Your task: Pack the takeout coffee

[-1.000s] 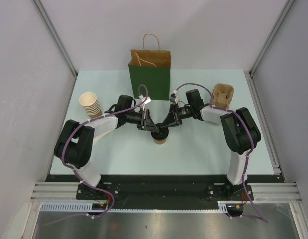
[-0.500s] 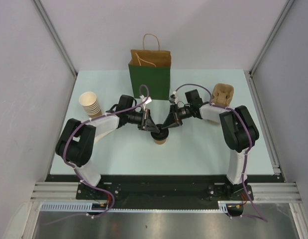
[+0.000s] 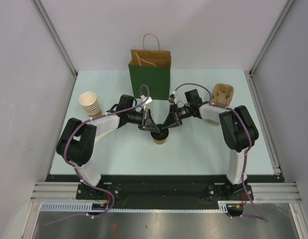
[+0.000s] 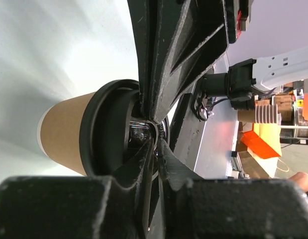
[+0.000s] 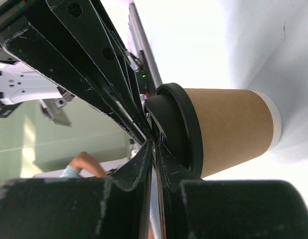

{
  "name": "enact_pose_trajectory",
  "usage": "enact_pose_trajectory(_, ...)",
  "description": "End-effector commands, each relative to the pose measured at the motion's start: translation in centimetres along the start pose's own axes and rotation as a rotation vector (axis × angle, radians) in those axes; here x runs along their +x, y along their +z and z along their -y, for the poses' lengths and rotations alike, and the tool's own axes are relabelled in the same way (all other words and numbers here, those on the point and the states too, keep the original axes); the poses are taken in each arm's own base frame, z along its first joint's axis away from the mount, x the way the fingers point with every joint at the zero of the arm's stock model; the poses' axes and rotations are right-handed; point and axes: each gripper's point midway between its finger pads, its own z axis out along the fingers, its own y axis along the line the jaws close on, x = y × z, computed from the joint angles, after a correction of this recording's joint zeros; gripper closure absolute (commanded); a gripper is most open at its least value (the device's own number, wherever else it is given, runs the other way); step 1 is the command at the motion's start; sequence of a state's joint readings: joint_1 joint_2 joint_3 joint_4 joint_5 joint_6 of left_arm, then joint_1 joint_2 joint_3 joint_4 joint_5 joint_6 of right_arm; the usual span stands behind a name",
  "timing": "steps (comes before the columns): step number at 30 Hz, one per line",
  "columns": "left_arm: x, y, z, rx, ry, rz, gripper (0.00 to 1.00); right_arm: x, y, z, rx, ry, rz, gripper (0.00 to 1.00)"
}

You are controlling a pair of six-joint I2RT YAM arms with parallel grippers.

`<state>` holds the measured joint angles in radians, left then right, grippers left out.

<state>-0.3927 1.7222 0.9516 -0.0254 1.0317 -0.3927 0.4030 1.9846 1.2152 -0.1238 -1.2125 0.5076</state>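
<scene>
The takeout coffee (image 3: 160, 139), a tan paper cup (image 4: 61, 134) with a black lid (image 4: 101, 132), stands upright mid-table in front of the green bag (image 3: 149, 79). My left gripper (image 3: 153, 128) reaches in from the left and my right gripper (image 3: 165, 129) from the right; their tips meet over the lid. In the left wrist view my left gripper (image 4: 156, 142) is shut, its tips against the lid's raised top. In the right wrist view my right gripper (image 5: 154, 144) is shut too, its tips touching the lid (image 5: 186, 129) of the cup (image 5: 228, 129). Neither clearly pinches anything.
A stack of lidless paper cups (image 3: 90, 104) stands at the left of the table. A brown pulp cup carrier (image 3: 223, 94) sits at the right, behind my right arm. The green bag stands upright and open at the back, one handle up and the other folded down into it.
The left arm's elbow has drifted slightly to the right. Both gripper tips have stayed on the cup's lid, and the cup has not moved.
</scene>
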Motion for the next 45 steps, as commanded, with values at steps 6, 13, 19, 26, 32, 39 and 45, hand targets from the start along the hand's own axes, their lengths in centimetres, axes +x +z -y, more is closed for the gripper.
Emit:
enact_pose_trajectory(6,-1.5,-1.8,3.7,-0.001,0.141,0.056,0.78,0.8,0.6,-3.2,0.038,-0.166,0.041,0.8)
enact_pose_trajectory(13,-0.1,-1.4,4.9,0.014,0.161,0.031,0.76,2.2,1.0,-4.6,0.003,-0.191,-0.007,0.76)
enact_pose_trajectory(19,0.9,-0.1,1.9,-0.028,0.084,-0.005,0.76,2.9,1.5,-2.1,0.027,-0.122,-0.042,0.76)
enact_pose_trajectory(26,1.0,0.3,1.1,-0.041,0.063,-0.024,0.75,2.6,1.1,-1.3,0.051,-0.115,-0.029,0.76)
enact_pose_trajectory(32,-1.3,-2.0,6.3,0.01,0.233,0.05,0.56,1.6,0.1,-5.9,-0.006,-0.227,0.023,0.69)
enact_pose_trajectory(39,-4.4,-5.2,7.4,-0.233,0.408,0.12,0.09,-0.6,-3.4,-10.2,0.004,-0.332,0.14,0.51)
enact_pose_trajectory(45,-5.2,-5.6,5.6,-0.543,0.633,0.062,0.01,-1.6,-7.6,-8.0,0.211,-0.357,0.263,0.28)
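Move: The lidded coffee cup stands right under both sets of nearly closed fingertips. Its middle is about 6 cm below each hand, some 1 cm back and 1 cm right of the left hand, 2 cm back and 1 cm left of the right. From the left hand, the green bag stands about 24 cm ahead and 3 cm left, the cup stack 11 cm ahead and 27 cm left. The cup tray lies 17 cm ahead and 25 cm right of the right hand. Both hands' fingertips, already on the black lid, come free upward, the left by nearly 5 cm, the right by half that, drawing back 2–3 cm. They dip again over the lid to about 1 cm above their starting height, then climb quickly to roughly 10 cm, the left also reaching forward and rolling about 30 degrees. The left fingers open wide, the right ones about halfway more. ##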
